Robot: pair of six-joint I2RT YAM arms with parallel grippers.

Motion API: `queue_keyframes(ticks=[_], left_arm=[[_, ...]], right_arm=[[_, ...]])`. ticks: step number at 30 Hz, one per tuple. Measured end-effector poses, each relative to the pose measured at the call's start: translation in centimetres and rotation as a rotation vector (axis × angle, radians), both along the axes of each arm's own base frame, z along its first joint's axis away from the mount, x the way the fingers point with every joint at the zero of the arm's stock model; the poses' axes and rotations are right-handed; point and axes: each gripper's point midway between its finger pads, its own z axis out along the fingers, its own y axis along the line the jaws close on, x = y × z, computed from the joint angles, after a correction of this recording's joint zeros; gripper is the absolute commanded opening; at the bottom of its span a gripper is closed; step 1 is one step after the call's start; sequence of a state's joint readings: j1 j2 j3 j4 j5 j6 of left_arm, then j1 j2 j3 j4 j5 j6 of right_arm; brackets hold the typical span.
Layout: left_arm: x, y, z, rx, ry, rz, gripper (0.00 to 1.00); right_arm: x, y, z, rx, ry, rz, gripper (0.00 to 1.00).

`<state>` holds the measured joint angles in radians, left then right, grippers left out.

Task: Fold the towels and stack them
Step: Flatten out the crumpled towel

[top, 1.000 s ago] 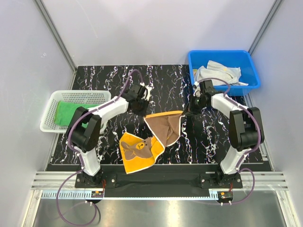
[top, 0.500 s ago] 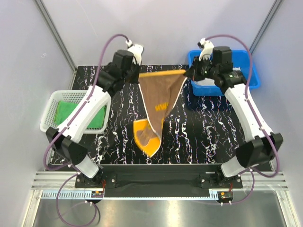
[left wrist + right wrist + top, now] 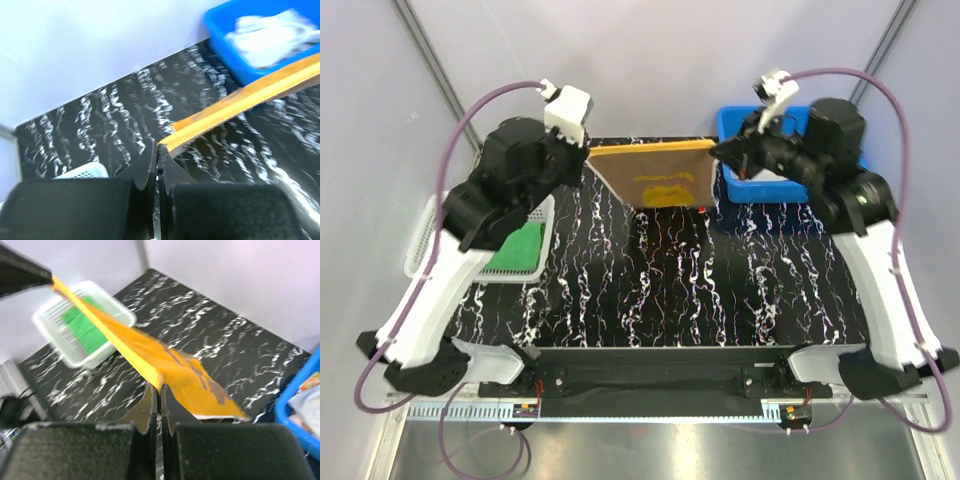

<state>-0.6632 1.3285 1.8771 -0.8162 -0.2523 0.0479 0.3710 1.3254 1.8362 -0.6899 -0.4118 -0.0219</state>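
Note:
The orange-yellow towel with the brown bear point(image 3: 655, 176) hangs stretched in the air above the far side of the table. My left gripper point(image 3: 588, 153) is shut on its left top corner and my right gripper point(image 3: 713, 148) is shut on its right top corner. In the left wrist view the towel's edge point(image 3: 240, 105) runs up and right from the left gripper point(image 3: 159, 148). Seen from the right wrist, the orange-yellow towel point(image 3: 175, 370) spreads away from the right gripper point(image 3: 160, 388). A green towel point(image 3: 518, 247) lies in the white basket point(image 3: 420, 250). Pale towels point(image 3: 270, 37) sit in the blue bin point(image 3: 735, 180).
The black marbled table point(image 3: 700, 290) lies under the raised arms. The white basket point(image 3: 82, 325) stands at the left edge and the blue bin point(image 3: 235, 55) at the far right corner. Grey walls close the back and sides.
Both arms have lifted high and pulled apart. The orange-yellow towel went from lying crumpled on the table to hanging taut between the two grippers.

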Motion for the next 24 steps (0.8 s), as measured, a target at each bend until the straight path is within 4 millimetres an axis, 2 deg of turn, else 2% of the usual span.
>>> queue_keyframes(ticks=[3,5,8,11,13,16,19,22,24], left_arm=[[-4.1,0.0,2.3,-0.063,-0.053,-0.097,0.00],[-6.8,0.0,4.4,-0.128,-0.099,-0.174,0.00],[-9.9,-0.2,6.5,-0.203,-0.135,-0.286,0.00],[-11.2,-0.9,7.4,-0.233,-0.138,-0.352,0.00],[-11.2,-1.3,7.4,-0.232,-0.128,-0.370,0.00],[-10.6,-1.6,6.9,-0.214,-0.107,-0.354,0.00],[-8.8,-1.7,6.0,-0.175,-0.087,-0.290,0.00],[-5.9,-1.9,4.0,-0.114,-0.047,-0.207,0.00],[-3.3,-2.1,2.1,-0.070,-0.004,-0.151,0.00]], right_arm=[[-4.6,-0.8,0.5,0.018,-0.026,0.047,0.00],[-8.0,-1.4,1.6,0.045,-0.074,0.088,0.00],[-12.2,-2.0,3.8,0.100,-0.162,0.147,0.00],[-14.5,-2.4,5.3,0.149,-0.221,0.176,0.00],[-15.4,-2.5,6.1,0.171,-0.248,0.189,0.00],[-14.7,-2.3,6.1,0.172,-0.237,0.182,0.00],[-12.1,-2.1,5.0,0.145,-0.204,0.132,0.00],[-8.1,-1.9,2.2,0.077,-0.167,0.058,0.00],[-4.9,-1.7,-0.7,0.016,-0.131,0.014,0.00]])
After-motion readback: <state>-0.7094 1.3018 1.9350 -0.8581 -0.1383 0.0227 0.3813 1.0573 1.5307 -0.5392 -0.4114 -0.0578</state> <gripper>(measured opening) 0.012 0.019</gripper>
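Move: The brown towel is already in the air, its orange hem pinched near either end. Its cloth hangs slightly out ahead: the middle is some 6 cm forward and 17 cm below both hands, about 10 cm to the right of the left hand and 10 cm to the left of the right hand. On the table, the white basket stands roughly 26 cm left of the left hand, 2 cm farther out and 38 cm down; the blue bin is about 23 cm forward, 23 cm right and 36 cm below the right hand. The towel is flicked by its hem: both closed hands sweep back towards the bases, the left about 11 cm and the right 15, rising 6 or 7 cm, then reverse and swing forward and down again, ending 3 to 5 cm back of their start. The left wrist turns some 25 degrees, mainly clockwise, the right tilts up and counter-clockwise less, and both largely undo it; fingers keep their hold. ##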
